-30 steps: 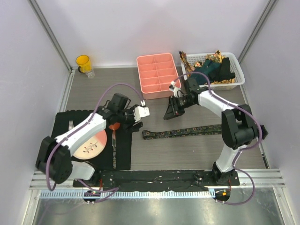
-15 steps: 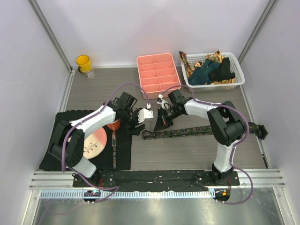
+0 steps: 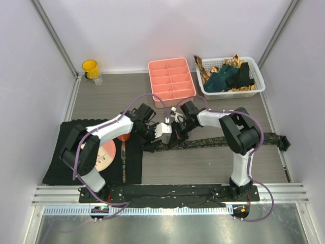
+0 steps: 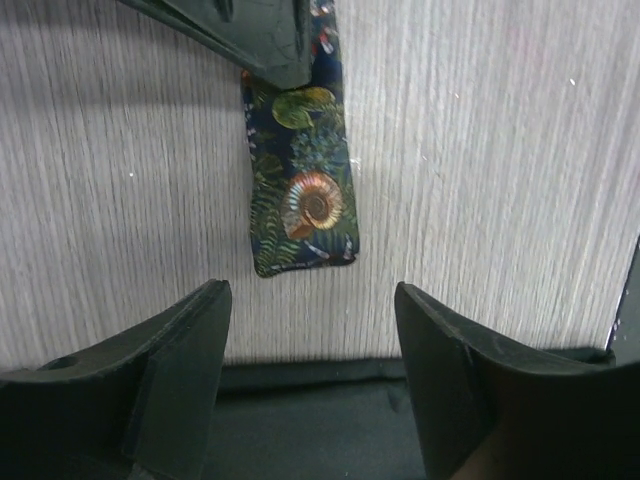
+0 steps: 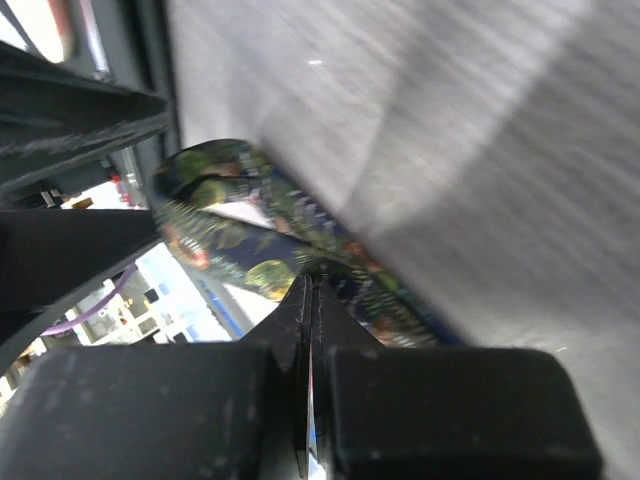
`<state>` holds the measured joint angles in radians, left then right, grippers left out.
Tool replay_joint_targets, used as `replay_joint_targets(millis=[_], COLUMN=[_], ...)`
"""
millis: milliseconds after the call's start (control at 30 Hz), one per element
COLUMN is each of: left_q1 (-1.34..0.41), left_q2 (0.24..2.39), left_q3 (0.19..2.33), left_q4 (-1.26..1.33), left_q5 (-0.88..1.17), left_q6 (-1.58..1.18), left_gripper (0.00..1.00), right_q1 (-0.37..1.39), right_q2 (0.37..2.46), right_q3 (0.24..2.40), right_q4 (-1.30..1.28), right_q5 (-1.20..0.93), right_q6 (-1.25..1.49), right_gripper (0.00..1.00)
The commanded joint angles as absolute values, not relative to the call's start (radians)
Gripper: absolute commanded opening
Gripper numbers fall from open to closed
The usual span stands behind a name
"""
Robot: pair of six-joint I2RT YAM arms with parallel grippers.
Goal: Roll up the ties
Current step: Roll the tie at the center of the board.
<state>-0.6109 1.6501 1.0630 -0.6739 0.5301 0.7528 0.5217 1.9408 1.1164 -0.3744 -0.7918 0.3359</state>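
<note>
One dark tie (image 3: 203, 142) with a small leafy pattern lies flat across the table, its left end (image 4: 303, 205) just past the black placemat's edge. My left gripper (image 3: 152, 139) hovers open over that end, its fingers (image 4: 180, 350) above the mat edge with nothing between them. A little way in from the end, my right gripper (image 3: 174, 135) is shut, its tips (image 5: 310, 285) meeting on the tie (image 5: 250, 235); it also shows as a dark finger (image 4: 255, 35) across the fabric. More ties (image 3: 226, 77), teal, black and gold-brown, are heaped in the white basket.
The white basket (image 3: 259, 87) stands at the back right, beside a pink compartment tray (image 3: 171, 81). A yellow cup (image 3: 90, 67) is at the back left. The black placemat (image 3: 66, 152) at the left carries a plate (image 3: 103, 156) and cutlery.
Both arms have swung in to the tie's left end. The right gripper has come down leftward onto the tie and shut; the left gripper moved right and stayed open.
</note>
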Motion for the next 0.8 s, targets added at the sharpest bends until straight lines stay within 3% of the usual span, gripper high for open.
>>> replay_joint_targets(millis=[0,300,600,767], left_q1=[-0.624,-0.638,-0.703,-0.744], left_q2=[1.675,1.677,1.680,1.726], left_q3=[1.095,1.098,1.107,1.143], left_q4=[-0.617,-0.583,-0.465,-0.404], left_q5=[0.525,0.574,0.569,0.551], left_q6=[0.692,0.614,0.529,0.483], left_gripper=[0.66,0.48,0.37,0.36], right_q1=[0.523,0.525,0.525,0.523], right_q2=[1.971,2.006,2.020,2.022], right_q3=[1.115,1.109,1.109,1.111], right_q4=[-0.382,-0.373,-0.362,-0.362], right_q5=[-0.747,-0.707,-0.707,-0.709], right_q6=[0.282,0.271,0.278,0.279], right_gripper=[0.01,0.01,0.01,0.01])
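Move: The tie's folded near-left end lies about 3 cm to the right of the open left gripper, level with it and some 4 cm below. The cup stands roughly 12 cm left and 7 cm farther out from this hand, the knife about 11 cm left and 7 cm back. The shut right fingers hover about 2 cm over the tie itself; from them its folded end is some 7 cm to the left. Sink the shut right fingertips about 1.5 cm onto the tie and hold them there as a stop. Dip the left gripper about 1 cm over the folded end while closing from wide to about half that gap, pinching the end from its two sides, then carry it some 5 cm to the right towards the right fingertips, rising slightly at the finish. ##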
